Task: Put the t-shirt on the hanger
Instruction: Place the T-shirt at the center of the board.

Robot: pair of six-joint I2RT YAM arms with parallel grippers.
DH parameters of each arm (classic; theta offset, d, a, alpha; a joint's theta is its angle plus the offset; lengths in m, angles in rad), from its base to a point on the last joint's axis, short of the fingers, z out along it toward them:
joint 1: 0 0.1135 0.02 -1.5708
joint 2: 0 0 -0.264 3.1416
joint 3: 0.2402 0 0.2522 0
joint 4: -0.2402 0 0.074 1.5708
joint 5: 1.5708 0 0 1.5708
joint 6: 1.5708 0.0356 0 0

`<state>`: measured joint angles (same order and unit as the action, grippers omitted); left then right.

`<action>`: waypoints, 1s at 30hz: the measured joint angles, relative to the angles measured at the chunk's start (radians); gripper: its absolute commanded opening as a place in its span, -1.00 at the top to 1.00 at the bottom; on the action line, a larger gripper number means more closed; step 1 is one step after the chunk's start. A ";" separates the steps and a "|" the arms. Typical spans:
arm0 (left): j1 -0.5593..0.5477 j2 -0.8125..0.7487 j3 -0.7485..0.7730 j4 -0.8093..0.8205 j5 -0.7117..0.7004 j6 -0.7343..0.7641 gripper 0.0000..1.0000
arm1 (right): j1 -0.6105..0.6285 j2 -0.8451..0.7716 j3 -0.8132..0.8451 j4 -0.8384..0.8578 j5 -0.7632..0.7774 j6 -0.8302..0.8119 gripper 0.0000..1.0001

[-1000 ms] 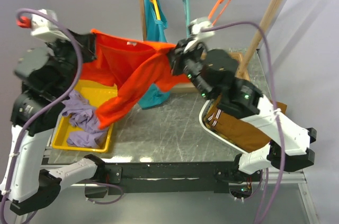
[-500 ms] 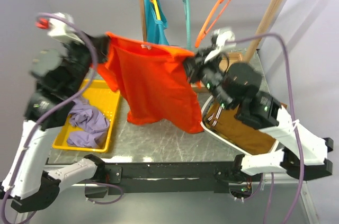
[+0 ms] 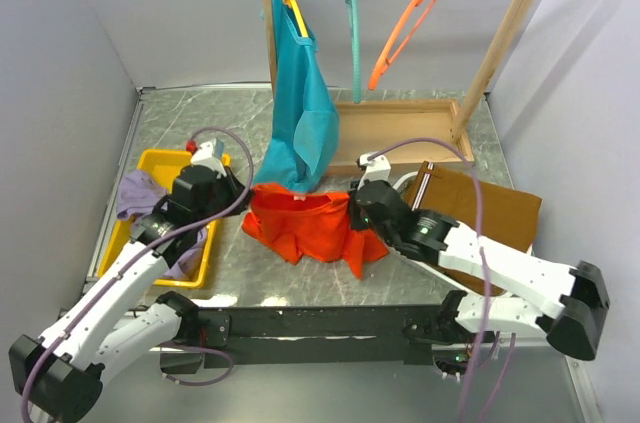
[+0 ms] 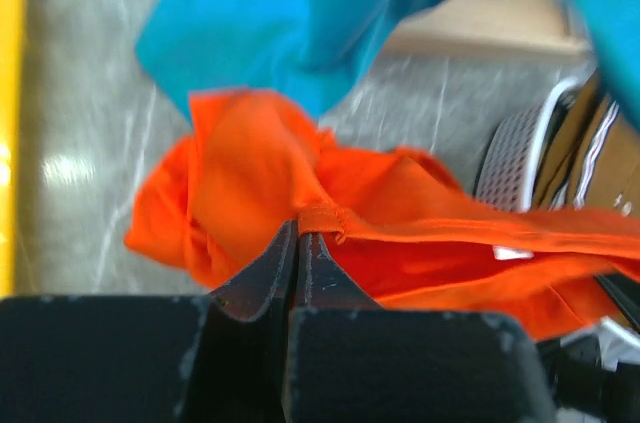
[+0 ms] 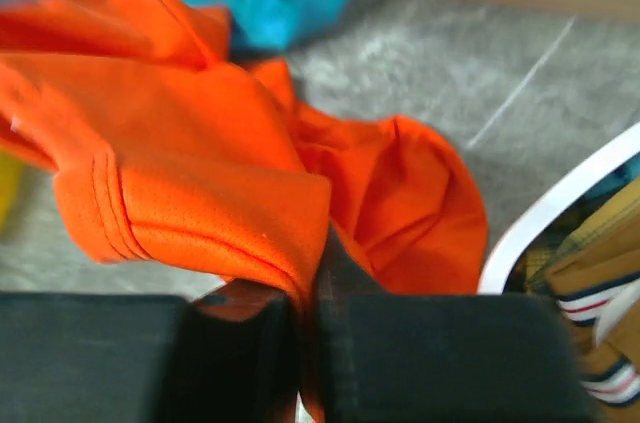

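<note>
The orange-red t-shirt hangs bunched over the table in front of the rack. My left gripper is at its left edge; in the left wrist view it is shut on a hemmed edge of the t-shirt. At the cloth's right edge is my right gripper. The right wrist view shows that gripper pinching a fold of the t-shirt. The orange hanger hangs bare on the wooden rail at the top right, well above both grippers.
A teal t-shirt on a yellow hanger hangs down to just behind the orange cloth. A bare teal hanger hangs mid-rail. A yellow tray with lilac cloth sits left. A white basket of brown clothing stands right.
Both arms have dropped from high above the table to a little way above it. The t-shirt, held stretched in the air before, now hangs crumpled over the table between the grippers.
</note>
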<state>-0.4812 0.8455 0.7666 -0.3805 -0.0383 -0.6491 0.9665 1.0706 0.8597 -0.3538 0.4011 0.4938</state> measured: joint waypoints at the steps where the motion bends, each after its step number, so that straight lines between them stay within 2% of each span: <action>1: 0.000 -0.001 -0.029 0.008 0.012 -0.011 0.98 | -0.008 0.018 -0.010 0.001 -0.010 0.016 0.39; 7: 0.000 0.003 -0.072 0.069 0.065 -0.050 0.98 | -0.016 0.089 -0.011 0.020 -0.051 0.068 -0.22; 12: 0.000 0.019 -0.082 0.107 0.094 -0.053 0.98 | -0.016 0.039 -0.011 -0.008 -0.043 0.114 -0.49; 19: -0.001 0.088 -0.080 0.134 0.126 -0.050 0.98 | -0.016 -0.092 -0.007 -0.122 0.006 0.219 -0.56; 24: -0.008 0.168 -0.050 0.128 0.132 -0.047 0.98 | -0.016 -0.137 -0.007 -0.172 0.032 0.268 -0.63; 30: -0.024 0.182 -0.042 0.129 0.132 -0.047 0.98 | -0.018 -0.169 0.030 -0.222 0.066 0.294 -0.63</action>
<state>-0.5056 1.0271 0.7246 -0.2516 0.0937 -0.6956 0.9489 0.9012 0.8898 -0.5762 0.4675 0.7879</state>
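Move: The orange T-shirt is already pinched by both hands with its lower part on the table. Its middle lies about 13 cm to the left hand's right and 5 cm back, and about 7 cm left and 3 cm back of the right hand, some 7 cm below both. From the left hand, the yellow tray sits roughly 20 cm left and 1 cm back, the teal cloth's hem 8 cm right and 8 cm ahead. The white basket is about 23 cm right of the right hand and 3 cm back. The right fingers spread wide and let go of the T-shirt's edge as that hand dips about 3 cm, then swings clear to the right and up towards the basket, drawing back slightly and turning some 10 degrees clockwise. The left keeps its pinch on its own corner and lowers it about 4 cm while carrying it 4 cm rightward, over the shirt's left part. ##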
